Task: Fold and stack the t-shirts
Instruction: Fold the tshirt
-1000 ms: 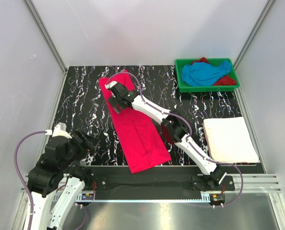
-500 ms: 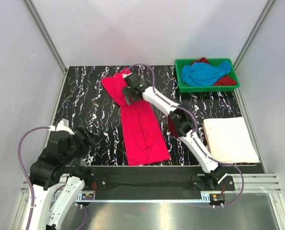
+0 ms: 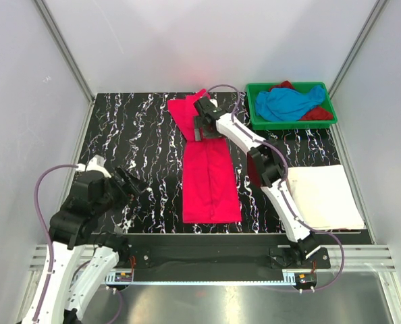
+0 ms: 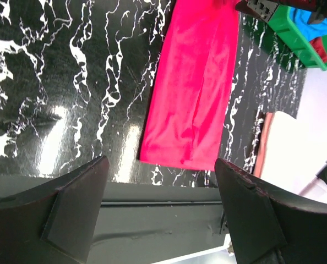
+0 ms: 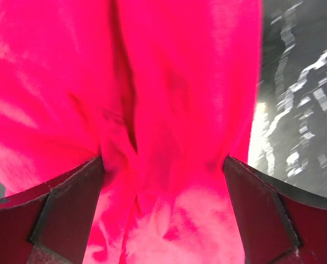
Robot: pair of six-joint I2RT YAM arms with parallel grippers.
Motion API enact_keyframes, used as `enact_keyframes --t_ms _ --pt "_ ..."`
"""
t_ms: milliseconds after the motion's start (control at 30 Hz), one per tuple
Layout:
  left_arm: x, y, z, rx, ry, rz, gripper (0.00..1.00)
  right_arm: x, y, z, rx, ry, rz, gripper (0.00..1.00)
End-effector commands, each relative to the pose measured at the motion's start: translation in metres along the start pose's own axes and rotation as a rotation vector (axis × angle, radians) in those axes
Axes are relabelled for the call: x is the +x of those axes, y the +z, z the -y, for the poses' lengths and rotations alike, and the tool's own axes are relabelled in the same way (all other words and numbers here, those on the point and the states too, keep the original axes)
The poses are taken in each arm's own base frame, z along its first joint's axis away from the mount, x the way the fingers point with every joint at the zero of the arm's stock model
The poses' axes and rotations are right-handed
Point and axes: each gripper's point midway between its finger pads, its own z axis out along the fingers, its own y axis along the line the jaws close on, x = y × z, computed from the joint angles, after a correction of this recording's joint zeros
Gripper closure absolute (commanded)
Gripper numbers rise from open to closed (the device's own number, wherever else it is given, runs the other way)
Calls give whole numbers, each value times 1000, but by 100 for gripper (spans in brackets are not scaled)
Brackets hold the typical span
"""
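Observation:
A hot pink t-shirt (image 3: pixel 210 182) lies folded into a long strip down the middle of the black marbled table, its top end crumpled near the far edge. My right gripper (image 3: pixel 204 125) is on that top end. In the right wrist view its jaws (image 5: pixel 163 214) stand wide, and pink cloth (image 5: pixel 174 82) fills the gap and lies under them. My left gripper (image 3: pixel 134 186) hovers open and empty near the front left, aimed at the strip's near end (image 4: pixel 194 88). A white t-shirt (image 3: pixel 322 196) lies folded at the right. Sky blue (image 3: pixel 288 102) and dark red (image 3: pixel 318 113) t-shirts sit in the tray.
The green plastic tray (image 3: pixel 291 124) stands at the far right corner, close to the right arm's elbow. White walls enclose the table on three sides. A dark rail (image 4: pixel 152 203) runs along the near edge below the left gripper (image 4: pixel 161 214).
The right gripper swept to the right along the far edge, dragging the pink shirt's top end with it; the strip now lies nearly straight. Its jaws spread slightly. The left arm shifted a little.

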Motion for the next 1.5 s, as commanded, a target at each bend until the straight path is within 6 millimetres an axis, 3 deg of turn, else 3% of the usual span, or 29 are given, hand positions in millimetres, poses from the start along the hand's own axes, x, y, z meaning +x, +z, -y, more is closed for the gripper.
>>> enact_keyframes --t_ms 0,167,300,433,500,533,567,633,667,700,733,767,800,833,900,933,967,1033,1067,1133,1167,1200,1233,1300,1467 --pt "-18 11 20 55 64 35 16 20 -31 -29 -53 -47 -59 3" --pt "-38 36 41 72 100 42 16 20 -40 -41 -90 25 -91 1" --pt "-49 53 58 97 114 27 16 2 -53 -38 -88 -9 -38 0" --pt "-61 80 71 130 187 37 15 -25 -95 -30 -112 -81 42 0" --pt "-74 100 80 150 222 79 16 -22 -106 -24 -110 -109 37 0" --pt "-80 108 82 146 244 108 18 -30 -127 -21 -125 -112 69 0" --pt "-90 123 89 163 258 145 21 -20 -127 -16 -116 -146 42 0" --pt "-98 150 92 153 289 163 27 -25 -147 -4 -110 -163 71 1" --pt "-109 158 105 188 302 205 37 -27 -149 8 -96 -151 76 0" --pt "-113 167 111 201 311 212 43 -16 -142 16 -97 -154 44 4" --pt "-118 185 117 202 313 204 47 -30 -150 20 -118 -133 101 12" --pt "-128 193 130 241 317 240 51 -29 -141 35 -108 -110 92 18" --pt "-131 202 136 256 323 246 61 -41 -140 34 -149 -93 128 23" --pt "-134 223 137 246 319 239 64 -46 -137 36 -163 -86 142 34" --pt "-143 244 148 271 310 261 66 -57 -128 35 -231 -76 164 43" --pt "-144 266 152 275 302 238 67 -63 -115 31 -252 -68 178 53" --pt "-146 277 156 284 308 236 70 -77 -115 31 -258 -61 212 58" --pt "-147 309 156 272 314 215 70 -84 -98 19 -320 -87 224 66" --pt "-148 318 154 262 311 213 70 -97 -100 16 -330 -97 263 74" --pt "-154 341 145 241 282 211 71 -100 -77 16 -332 -107 265 79" --pt "-158 347 144 241 267 221 73 -114 -80 16 -341 -96 299 86" --pt "-164 353 138 228 247 228 76 -110 -62 15 -356 -87 280 89" --pt "-164 364 132 212 214 226 85 -114 -57 19 -355 -60 288 91" --pt "-170 373 128 216 171 222 86 -119 -45 15 -386 -40 307 99" --pt "-163 410 129 211 124 118 86 -129 -29 1 -484 22 345 99"
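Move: The t-shirt's far-left flap lies about 42 cm ahead of the left hand, 10 cm to its right and 20 cm below. The right hand is already down on the t-shirt with fingers open; the shirt's bunched far end is some 7 cm ahead of it and 6 cm left, the near hem about 36 cm back and level sideways, and the green bin roughly 29 cm right and 9 cm ahead. Right drags t-shirt 4 cm back, lifts, goes forward; left reaches forward 40 cm towards the flap; both close. ##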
